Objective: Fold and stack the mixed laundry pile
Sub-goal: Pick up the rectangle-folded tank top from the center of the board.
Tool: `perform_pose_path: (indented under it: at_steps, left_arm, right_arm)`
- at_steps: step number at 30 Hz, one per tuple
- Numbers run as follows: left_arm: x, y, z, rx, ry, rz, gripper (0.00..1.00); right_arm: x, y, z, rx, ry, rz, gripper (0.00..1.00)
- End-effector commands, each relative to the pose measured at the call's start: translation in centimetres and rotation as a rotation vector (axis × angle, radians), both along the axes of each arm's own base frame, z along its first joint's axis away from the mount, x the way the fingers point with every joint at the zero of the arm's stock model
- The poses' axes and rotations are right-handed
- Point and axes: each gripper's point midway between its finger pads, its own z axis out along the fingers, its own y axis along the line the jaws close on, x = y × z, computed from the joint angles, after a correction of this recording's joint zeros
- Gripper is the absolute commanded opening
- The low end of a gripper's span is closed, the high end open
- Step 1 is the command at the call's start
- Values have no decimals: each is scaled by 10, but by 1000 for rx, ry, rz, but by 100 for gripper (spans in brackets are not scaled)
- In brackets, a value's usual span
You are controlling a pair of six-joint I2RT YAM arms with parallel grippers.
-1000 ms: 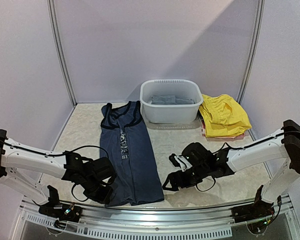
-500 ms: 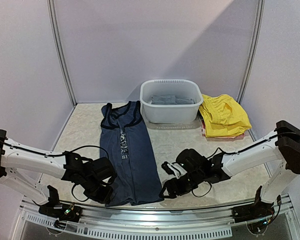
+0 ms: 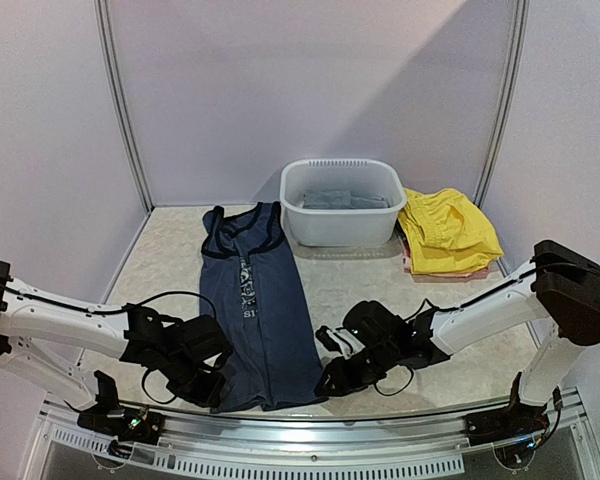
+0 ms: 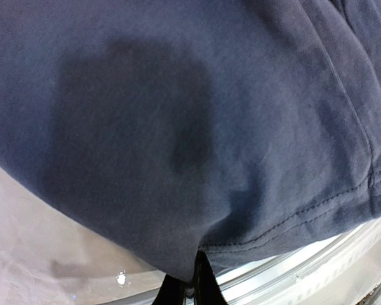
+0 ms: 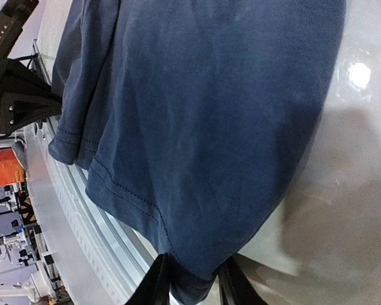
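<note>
The navy tank top (image 3: 255, 310) lies spread lengthwise on the table, white print at mid-chest. My left gripper (image 3: 215, 385) is shut on its near left hem corner; in the left wrist view the fabric (image 4: 178, 127) bunches into the closed gripper (image 4: 190, 289). My right gripper (image 3: 330, 380) is at the near right hem corner. There its fingers (image 5: 159, 279) still stand a little apart, astride the stitched hem of the tank top (image 5: 203, 127). Yellow clothes (image 3: 448, 230) lie folded at the back right over a reddish piece (image 3: 430, 270). Grey clothes (image 3: 345, 199) lie in the basin.
A white plastic basin (image 3: 342, 228) stands at the back centre, between the tank top's straps and the yellow stack. The table's metal front rail (image 3: 310, 440) runs just in front of both grippers. Booth walls close in the left, back and right sides.
My right gripper has slid left along the table to the tank top's right hem corner and its jaws have narrowed around the hem. The left arm has not moved.
</note>
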Motion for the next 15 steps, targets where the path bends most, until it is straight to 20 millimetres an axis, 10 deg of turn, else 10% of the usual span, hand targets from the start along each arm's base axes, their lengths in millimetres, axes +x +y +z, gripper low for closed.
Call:
perform_pose_path:
  at_steps: [1, 6, 15]
  left_arm:
    - [-6, 22, -14, 83, -3, -18, 0]
    - [-7, 26, -10, 102, -5, -23, 0]
    - [2, 25, 16, 69, -68, -9, 0]
  right_arm:
    - [-5, -12, -24, -92, 21, -12, 24]
    - [-7, -10, -21, -86, 32, 5, 2]
    - [6, -10, 6, -140, -40, 0, 0]
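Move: The tank top lies lengthwise. Its near right hem corner is already between the right hand's still-open fingers, about 1 cm below their midpoint and some 24 cm to the right of the left hand, which keeps the near left corner pinched. From the right hand, the tank top's middle is about 29 cm ahead and 18 cm left, the white basket 53 cm ahead and 6 cm right, the yellow shorts 48 cm ahead and 38 cm right. The tank top's near right corner gets pinched as the right fingers close from about a third open to shut, the hand sinking barely 1 cm and then easing slightly right. Once they are shut, the left hand, still gripping the near left corner, draws it about 2 cm left, away from the right hand, and lifts it by nearly 1 cm. ##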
